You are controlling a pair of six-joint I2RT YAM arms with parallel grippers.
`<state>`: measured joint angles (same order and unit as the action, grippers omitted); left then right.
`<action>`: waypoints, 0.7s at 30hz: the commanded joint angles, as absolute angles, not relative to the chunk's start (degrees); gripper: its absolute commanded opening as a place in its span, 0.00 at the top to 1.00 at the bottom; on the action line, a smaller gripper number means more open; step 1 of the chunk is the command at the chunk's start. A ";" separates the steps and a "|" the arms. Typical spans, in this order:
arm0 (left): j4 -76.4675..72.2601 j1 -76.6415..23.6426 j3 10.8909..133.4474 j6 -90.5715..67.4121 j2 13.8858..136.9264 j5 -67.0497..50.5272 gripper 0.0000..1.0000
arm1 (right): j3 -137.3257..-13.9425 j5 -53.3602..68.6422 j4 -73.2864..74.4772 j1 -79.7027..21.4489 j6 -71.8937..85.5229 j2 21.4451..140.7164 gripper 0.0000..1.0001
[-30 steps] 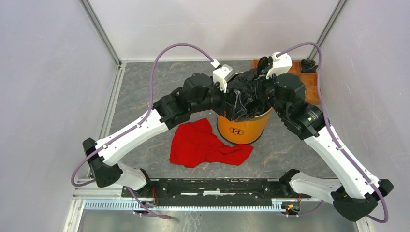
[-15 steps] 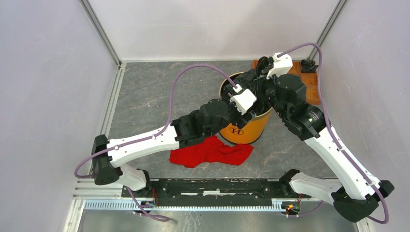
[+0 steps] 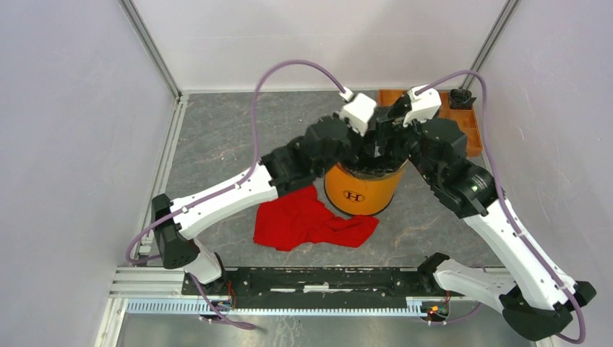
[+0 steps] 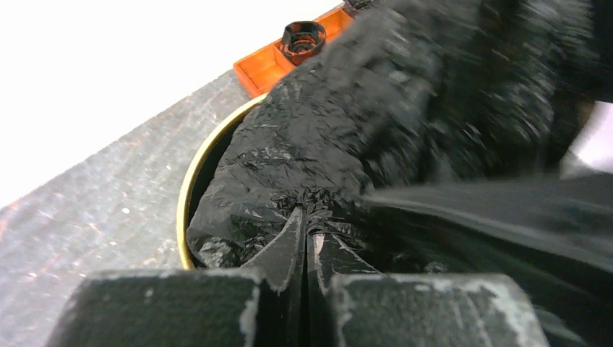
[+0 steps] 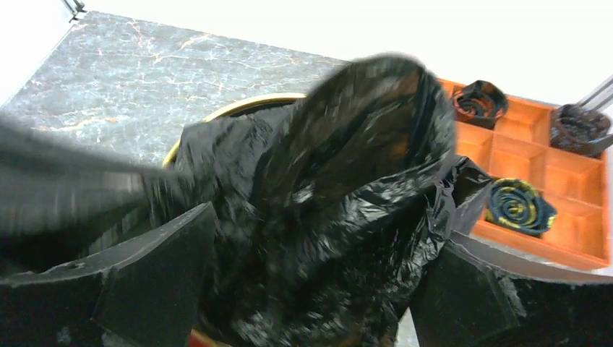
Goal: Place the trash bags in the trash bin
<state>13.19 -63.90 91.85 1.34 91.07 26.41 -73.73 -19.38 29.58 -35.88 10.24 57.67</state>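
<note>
The trash bin (image 3: 360,194) is orange-yellow with a gold rim and stands mid-table. The crinkled black trash bag (image 3: 376,155) bulges out of its mouth. My left gripper (image 4: 305,214) is shut, its tips pinching a gathered fold of the bag (image 4: 303,144) just inside the rim (image 4: 185,195). My right gripper (image 5: 318,267) is open wide, and the bag (image 5: 325,195) billows up between its fingers (image 5: 152,267) above the bin rim (image 5: 238,108). In the top view both wrists crowd over the bin and hide the fingers.
A red cloth (image 3: 307,217) lies on the table at the bin's front left. An orange compartment tray (image 3: 468,130) sits at the back right, holding small rolled dark bundles (image 5: 519,204). It also shows in the left wrist view (image 4: 264,65). Frame posts stand at the corners.
My left wrist has swung from the bin's near side up toward its far side, with the bag moving and blurred. My right arm has shifted slightly.
</note>
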 commanded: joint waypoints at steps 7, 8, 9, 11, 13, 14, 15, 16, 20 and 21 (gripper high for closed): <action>11.36 -48.60 87.10 -27.03 84.68 -4.81 0.98 | -70.49 -19.26 33.10 -35.84 3.76 47.38 0.02; 11.30 -48.00 87.03 -27.73 84.57 -5.81 0.98 | -69.83 -17.49 32.33 -35.83 4.48 46.62 0.02; 10.89 -47.48 86.72 -28.43 84.55 -7.06 0.98 | -69.16 -15.39 31.33 -35.80 4.72 46.01 0.02; 10.23 -46.57 86.15 -29.69 84.42 -8.64 0.98 | -67.96 -14.10 30.27 -35.79 4.81 44.70 0.02; 9.54 -45.80 85.44 -30.78 84.09 -10.00 0.98 | -66.25 -17.16 29.34 -35.81 5.58 43.84 0.02; 8.91 -45.62 84.88 -31.36 83.80 -10.59 0.98 | -65.52 -18.67 29.00 -35.85 6.65 43.77 0.02; 8.41 -45.26 84.34 -31.95 83.57 -10.99 0.98 | -64.65 -18.74 28.18 -35.82 8.20 43.91 0.02; 7.94 -45.00 84.02 -32.59 83.38 -11.45 0.98 | -63.69 -17.16 27.06 -35.86 8.69 44.10 0.02; 7.24 -44.09 83.94 -33.77 83.08 -12.91 0.98 | -60.16 -18.94 23.62 -35.83 8.45 45.77 0.09; 7.23 -43.78 83.88 -34.02 82.87 -13.23 0.98 | -60.11 -20.55 23.36 -35.78 8.09 46.10 0.16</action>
<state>11.27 -44.82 83.96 -29.93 85.95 -9.61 -61.60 -16.71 28.08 -35.88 7.27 44.51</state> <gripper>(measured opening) 0.029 0.941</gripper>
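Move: My shut left fingers hold the bunched edge of the trash bag just over the bin mouth, whose middle is about 3 cm ahead, 1 cm right and 7 cm below. The red cloth lies some 14 cm left, 4 cm back and 34 cm below. From my right hand, already open, the bag's middle sits roughly 3 cm left, 1 cm ahead and 5 cm lower, with the orange tray about 27 cm ahead, 18 cm right and 33 cm below. With my left hand I keep the pinch on the bag's edge and sweep it about 5 cm forward and left towards the bin's left rim, then ease back some 2 cm, rolling its left side down and tipping the fingers down some 30 degrees. My empty right hand backs off 5 cm and a little right, rising slightly, then sinks about 4 cm to the bag's near right edge, fingers still wide. ##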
